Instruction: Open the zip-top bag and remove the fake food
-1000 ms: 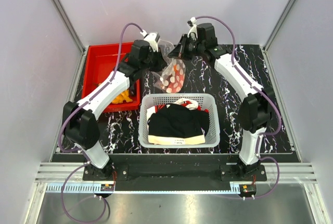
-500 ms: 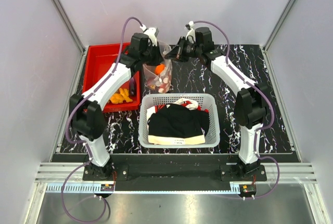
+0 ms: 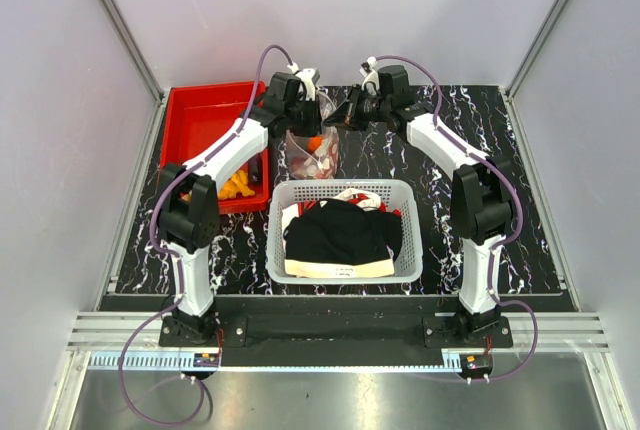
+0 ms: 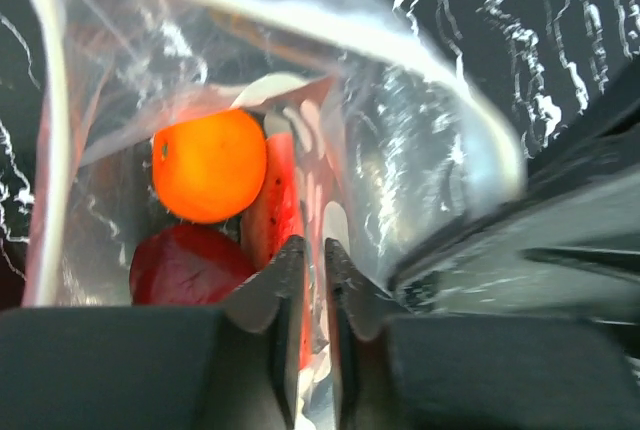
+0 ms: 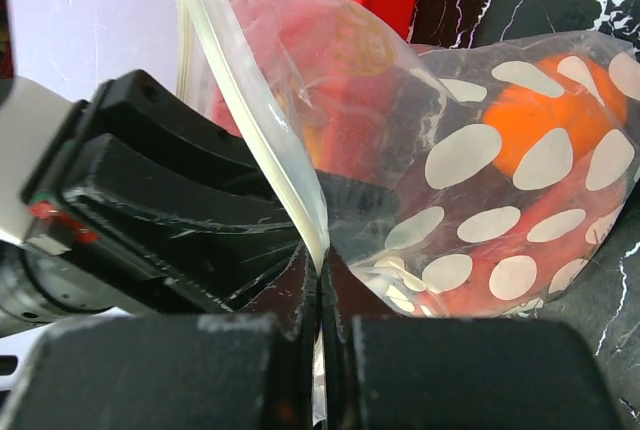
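Observation:
The zip-top bag [image 3: 312, 147] hangs above the dark table behind the basket, held up by its mouth between both grippers. My left gripper [image 3: 303, 102] pinches one side of the mouth; in the left wrist view its jaws [image 4: 312, 252] are nearly together with clear film between them. Through the open mouth I see fake food: an orange fruit [image 4: 208, 165], a dark red fruit [image 4: 185, 265] and a pink-red wedge [image 4: 272, 200]. My right gripper [image 3: 342, 115] is shut on the other zip strip [image 5: 319, 260]. Pale discs [image 5: 462, 155] are printed on the bag wall [image 5: 400, 80].
A red bin [image 3: 205, 115] stands at the back left with tan-orange pieces [image 3: 237, 185] in it. A white mesh basket [image 3: 411, 264] of black and white clothes sits just in front of the hanging bag. Grey walls close in the table on three sides.
Both grippers have lowered the bag's mouth. The bag now hangs narrower and more upright. The left arm reaches further toward the back centre.

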Motion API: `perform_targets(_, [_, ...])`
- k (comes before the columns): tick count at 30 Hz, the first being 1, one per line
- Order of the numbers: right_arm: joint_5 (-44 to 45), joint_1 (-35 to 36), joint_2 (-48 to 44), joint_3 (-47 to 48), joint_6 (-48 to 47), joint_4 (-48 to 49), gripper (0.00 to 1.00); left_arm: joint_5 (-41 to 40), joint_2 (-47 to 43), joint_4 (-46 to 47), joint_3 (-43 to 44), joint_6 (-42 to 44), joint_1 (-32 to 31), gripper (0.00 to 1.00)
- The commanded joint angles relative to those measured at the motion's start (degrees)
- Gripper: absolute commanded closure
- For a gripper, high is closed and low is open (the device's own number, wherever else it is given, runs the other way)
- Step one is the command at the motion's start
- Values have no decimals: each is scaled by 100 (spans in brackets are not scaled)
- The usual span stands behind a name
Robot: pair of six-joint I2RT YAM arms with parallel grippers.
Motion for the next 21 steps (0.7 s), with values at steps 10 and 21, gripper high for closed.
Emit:
perform_targets(10, [71, -16, -468, 90, -9, -20, 100, 39, 634, 124, 411, -85, -19, 85])
perform_targets(21, [194, -16, -521, 143, -35, -223, 100, 496, 985, -121, 480, 249, -19, 58])
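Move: The watermelon slice lies in the bag about 11 cm below the left hand, roughly 1 cm to its right. The orange sits some 2 cm ahead and 1 cm left of the left hand at similar depth; the red tray is about 24 cm left, 1 cm ahead, and the basket 19 cm back, 6 cm right. From the right hand, pinching the bag's rim, the slice is about 14 cm down, 2 cm back and 1 cm left. Left hand sinks about 5 cm into the bag towards the slice, fingers partly opening; right keeps the rim pinched. ##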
